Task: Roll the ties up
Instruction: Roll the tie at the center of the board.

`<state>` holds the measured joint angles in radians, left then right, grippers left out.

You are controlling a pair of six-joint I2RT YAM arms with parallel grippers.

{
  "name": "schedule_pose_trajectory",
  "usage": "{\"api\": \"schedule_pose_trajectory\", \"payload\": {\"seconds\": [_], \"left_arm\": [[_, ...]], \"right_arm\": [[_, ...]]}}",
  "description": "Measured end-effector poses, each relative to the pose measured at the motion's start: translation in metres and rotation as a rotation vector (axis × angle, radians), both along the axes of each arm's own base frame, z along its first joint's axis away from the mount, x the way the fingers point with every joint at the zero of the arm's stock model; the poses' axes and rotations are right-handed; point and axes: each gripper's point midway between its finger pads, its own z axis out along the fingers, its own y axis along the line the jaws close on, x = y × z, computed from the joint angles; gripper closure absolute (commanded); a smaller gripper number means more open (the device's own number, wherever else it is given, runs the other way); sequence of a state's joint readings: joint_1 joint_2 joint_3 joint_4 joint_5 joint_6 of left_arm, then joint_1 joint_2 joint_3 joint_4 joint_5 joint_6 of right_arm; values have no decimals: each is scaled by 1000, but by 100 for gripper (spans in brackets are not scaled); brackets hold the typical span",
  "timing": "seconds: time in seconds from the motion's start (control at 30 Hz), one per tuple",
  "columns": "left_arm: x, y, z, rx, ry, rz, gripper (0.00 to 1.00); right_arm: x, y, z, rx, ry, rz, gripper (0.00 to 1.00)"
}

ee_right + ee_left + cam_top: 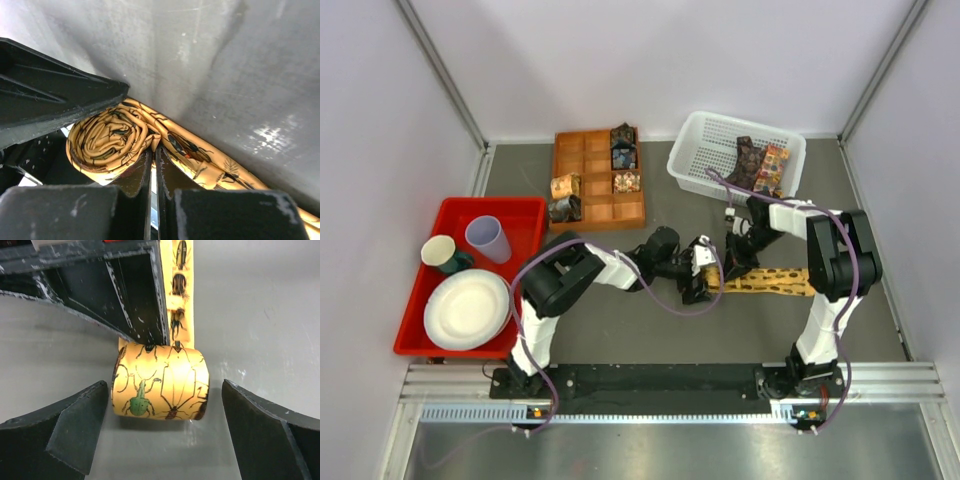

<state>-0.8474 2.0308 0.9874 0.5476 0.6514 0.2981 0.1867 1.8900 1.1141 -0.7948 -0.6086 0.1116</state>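
A golden-yellow tie with insect prints lies on the grey table, its flat strip (775,281) running to the right. Its left end is wound into a roll (160,387), seen end-on as a spiral (107,140) in the right wrist view. My left gripper (164,392) is open and straddles the roll, a finger (65,432) standing clear on each side. My right gripper (154,149) is shut, its tips resting on the tie in the crease where the roll meets the strip (210,160). Several rolled ties (623,148) sit in the orange-brown tray (586,170), and more ties (758,165) lie in the white basket (700,150).
A red bin (430,230) at the left holds two cups (487,238) and stacked white plates (467,309). The tray and basket stand at the back. Both grippers (700,270) (733,252) crowd together mid-table. Walls close in on both sides.
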Motion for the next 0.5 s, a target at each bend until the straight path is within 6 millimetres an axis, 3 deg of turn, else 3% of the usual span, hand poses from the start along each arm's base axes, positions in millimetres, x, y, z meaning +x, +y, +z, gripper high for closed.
{"api": "schedule_pose_trajectory", "payload": {"seconds": [0.13, 0.3, 0.47, 0.5], "left_arm": [[4, -10, 0, -44, -7, -7, 21], [9, -19, 0, -65, -3, -15, 33], [6, -22, -1, -67, -6, -32, 60], [6, -22, -1, -65, -8, -34, 62]], "right_arm": [[1, -3, -2, -21, 1, -3, 100], [2, -4, -2, -33, -2, -2, 100], [2, -4, -2, -33, -3, -1, 100], [2, -4, -2, -32, -4, 0, 100]]}}
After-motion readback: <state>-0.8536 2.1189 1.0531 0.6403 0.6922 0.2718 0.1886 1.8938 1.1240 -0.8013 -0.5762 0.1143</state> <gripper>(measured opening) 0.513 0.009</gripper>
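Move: The rolled end of the tie lies about 3 cm to the right of the left hand's point, level with it fore and aft and barely below it, between the lines of its open fingers. From the right hand, whose shut tips rest where the roll meets the strip, the roll is some 3 cm left and 1 cm back. The flat strip's middle is about 16 cm right of the left hand; the white basket is about 30 cm ahead and 8 cm right of it. The left hand slides some 2 cm to the right, nearly level and with a tilt of only about 5 degrees, to bring its wide-open fingers along the two spiral ends of the roll, then closes them to about half open so that they pinch it from front and back. The right hand all but stays in place, its shut fingertips still holding the tie down just to the right of the roll. ##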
